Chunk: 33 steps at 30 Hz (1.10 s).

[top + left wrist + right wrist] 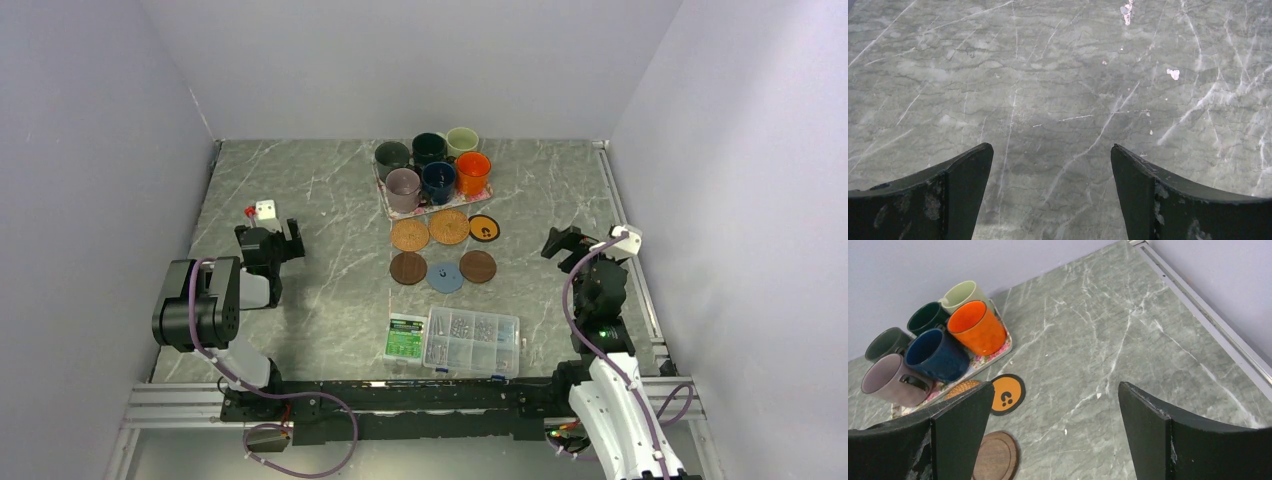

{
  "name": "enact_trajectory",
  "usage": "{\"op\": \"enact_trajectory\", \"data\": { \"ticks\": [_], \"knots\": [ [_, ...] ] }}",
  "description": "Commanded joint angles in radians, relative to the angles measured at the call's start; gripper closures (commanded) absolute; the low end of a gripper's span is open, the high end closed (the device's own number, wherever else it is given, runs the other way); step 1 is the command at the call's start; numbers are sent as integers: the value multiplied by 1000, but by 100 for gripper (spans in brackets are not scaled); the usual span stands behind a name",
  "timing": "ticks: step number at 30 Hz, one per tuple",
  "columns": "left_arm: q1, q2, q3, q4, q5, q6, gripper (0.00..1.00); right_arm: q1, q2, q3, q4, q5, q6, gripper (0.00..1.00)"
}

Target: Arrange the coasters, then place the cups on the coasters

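Note:
Several cups stand packed on a floral tray (385, 203) at the back centre: orange (472, 172), navy (438, 181), mauve-grey (403, 189), dark grey-green (391, 157), dark teal (428, 148) and pale green-cream (462, 141). In front of them lie the coasters in two rows: two woven tan (409, 235) (449, 227), one black with orange (484, 228), two dark brown (408, 268) (478, 266) and a light blue (445, 277). My left gripper (272, 240) hangs open over bare table at the left. My right gripper (562, 245) is open at the right, with the orange cup (977, 328) and black-orange coaster (1007, 394) ahead of it.
A clear plastic screw box (472, 342) and a green card (405, 337) lie near the front centre. A small white camera with a red piece (262, 210) sits on the left arm. Grey walls close in three sides, and a metal rail (622, 220) runs along the right edge.

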Motion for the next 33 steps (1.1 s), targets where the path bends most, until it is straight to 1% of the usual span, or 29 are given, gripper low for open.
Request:
{"op": "enact_trajectory", "data": {
  "ticks": [1,4,9,12,15,19,21,25,27,30,33],
  "knots": [
    [2,0,-2,52,15,11,6,-2,-18,13,35,83,38,0],
    [2,0,-1,53,15,11,6,-2,-25,26,10,91,28,0],
    [2,0,-1,53,15,11,6,-2,36,51,-13,-27,-35,0],
    [2,0,-1,54,14,11,6,-1,140,121,-105,-62,-41,1],
    [2,0,-1,54,15,11,6,4,302,205,-200,-141,-36,8],
    [2,0,-2,54,15,11,6,59,496,286,-303,-161,-26,16],
    [2,0,-1,54,15,11,6,105,576,301,-321,-148,-21,18],
    [2,0,-1,54,16,11,6,232,713,359,-357,-22,-11,19],
    [2,0,-1,53,16,11,6,280,798,403,-372,16,-4,22],
    [2,0,-1,53,15,11,6,327,886,451,-374,50,17,22],
    [2,0,-2,53,16,11,6,358,961,505,-376,65,42,25]
  ]
}}
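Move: The orange cup, on the tray with the others, lies about 26 cm ahead of the right hand, 20 cm to its left and 15 cm below. The blue cup is roughly 9 cm left of the orange one. From the hand, the orange-black coaster is some 15 cm ahead and 19 cm left, and the right-hand brown coaster 5 cm ahead and 20 cm left, both 20 cm down. From the left hand, the orange cup is about 14 cm ahead and 52 cm right, nearly level. Down and to the left, the empty right hand swoops about 16 cm lower and 11 cm across, towards the right-hand brown coaster and the cup side of the table. Its fingers tip from nearly level to steeply downward, some 50 degrees, while swinging somewhat counter-clockwise. They narrow by about a quarter but stay open, ending low over bare table just right of that coaster, touching nothing. ##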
